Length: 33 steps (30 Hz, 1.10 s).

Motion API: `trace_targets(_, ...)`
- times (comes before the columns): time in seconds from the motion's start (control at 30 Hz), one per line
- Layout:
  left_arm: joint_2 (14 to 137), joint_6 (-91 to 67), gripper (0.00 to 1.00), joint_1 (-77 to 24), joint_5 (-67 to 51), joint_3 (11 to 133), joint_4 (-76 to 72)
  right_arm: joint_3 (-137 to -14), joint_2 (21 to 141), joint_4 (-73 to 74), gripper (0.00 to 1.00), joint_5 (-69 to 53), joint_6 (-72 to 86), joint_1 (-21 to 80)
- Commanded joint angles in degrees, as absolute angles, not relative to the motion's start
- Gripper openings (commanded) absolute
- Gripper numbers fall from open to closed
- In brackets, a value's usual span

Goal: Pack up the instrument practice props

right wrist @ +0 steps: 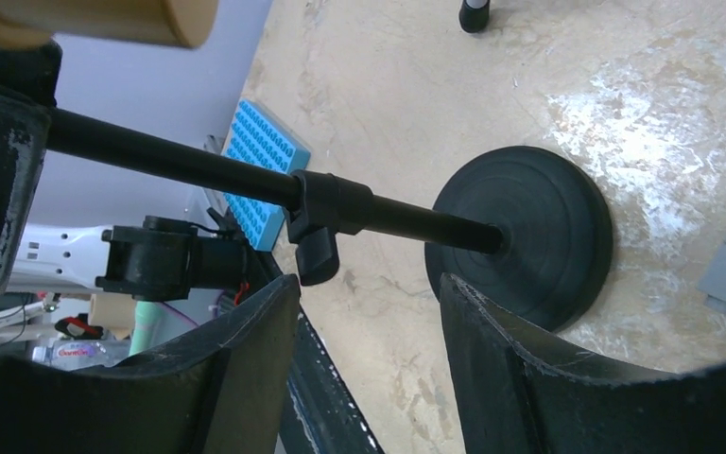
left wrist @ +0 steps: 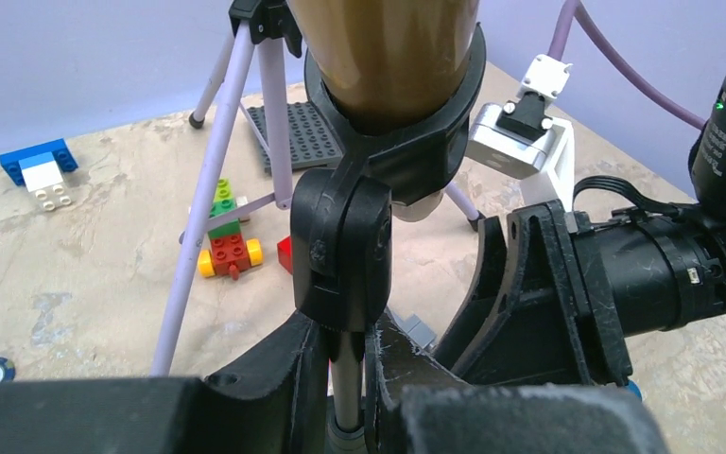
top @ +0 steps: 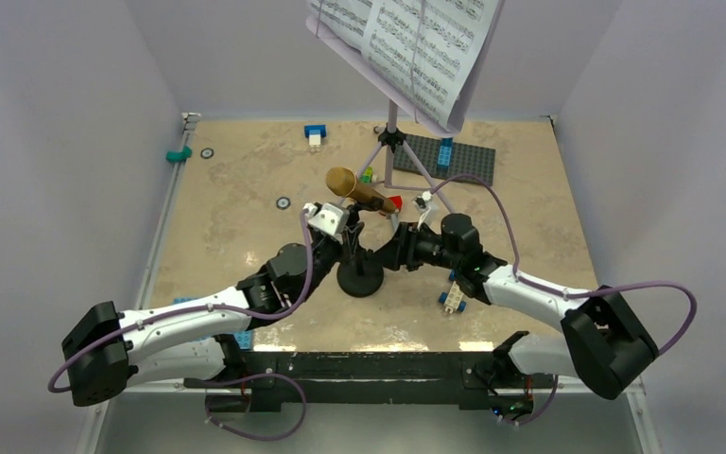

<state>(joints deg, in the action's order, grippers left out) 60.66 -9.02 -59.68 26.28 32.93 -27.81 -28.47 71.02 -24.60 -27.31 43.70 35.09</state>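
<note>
The gold microphone (top: pixel 353 187) sits in the clip of the small black mic stand (top: pixel 360 280), which stands upright on its round base near the table's middle. My left gripper (top: pixel 351 243) is shut on the stand's thin pole (left wrist: pixel 345 378) just below the clip joint. My right gripper (top: pixel 385 253) is open beside the stand from the right. In the right wrist view the pole (right wrist: pixel 198 165) and base (right wrist: pixel 529 236) lie just beyond its fingertips (right wrist: pixel 246 350), nothing between them. The lavender music stand (top: pixel 391 142) stands behind, with white sheet-music pages (top: pixel 406 43) on its desk.
A grey baseplate (top: pixel 458 156) lies behind the music stand's legs. Coloured bricks lie about: blue and white ones (top: pixel 315 134), a toy car (left wrist: pixel 230 253), a blue piece (top: pixel 452 300) by my right arm. A teal object (top: pixel 180 154) sits at the far left edge.
</note>
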Motion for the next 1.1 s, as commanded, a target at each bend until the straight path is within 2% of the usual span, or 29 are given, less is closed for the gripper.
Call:
trace_targets(0.0,62.4,-10.7,0.0,-61.9,31.1,34.6,-26.0,-31.5,73.0,-30.2,0.61,-29.0,44.8,36.0)
trace_targets(0.23,65.6,-9.1,0.0,-64.9,33.5,36.5,-25.5,-32.1,75.7,-34.7,0.6,-30.5,45.8,36.0)
trace_targets(0.63,66.3,-9.1,0.0,-65.0,34.5,36.4,-25.6,-31.3,74.4,-31.0,0.2,-30.2,38.5,36.0)
trace_targets(0.7,66.3,-9.5,0.0,-65.0,34.3,36.1,-25.6,-31.6,74.2,-29.9,0.1,-30.0,36.1,36.0)
trace_targets(0.73,66.3,-9.6,0.0,-65.0,34.3,35.9,-25.5,-31.7,74.1,-29.8,0.02,-29.9,34.8,36.0)
trace_targets(0.93,65.8,-10.9,0.0,-65.0,34.1,35.1,-24.4,-31.5,72.1,-27.1,0.0,-25.1,26.8,36.7)
trace_targets(1.07,65.8,-11.5,0.0,-65.0,34.2,35.2,-23.0,-28.1,67.0,-27.1,0.0,-13.3,17.9,40.3)
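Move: The knob on the microphone stand's pole collar is about 3 cm to the right hand's left and 1 cm above it, almost level fore and aft. The stand's round base lies some 14 cm below and 4 cm left, level fore and aft; the microphone hangs roughly 16 cm above, 4 cm ahead and 3 cm left. The left hand, already gripping the upper pole, has the knob about 10 cm below, 1 cm back and 1 cm right. The right fingers close on the collar knob and pinch it after the open hand has slipped about 1.5 cm left onto it, rising slightly. Still gripping, that hand rolls some 15 degrees counter-clockwise, looking along its fingers, to turn the knob. The left hand keeps its hold on the upper pole, easing about 1 cm right to meet it, then holding steady. ##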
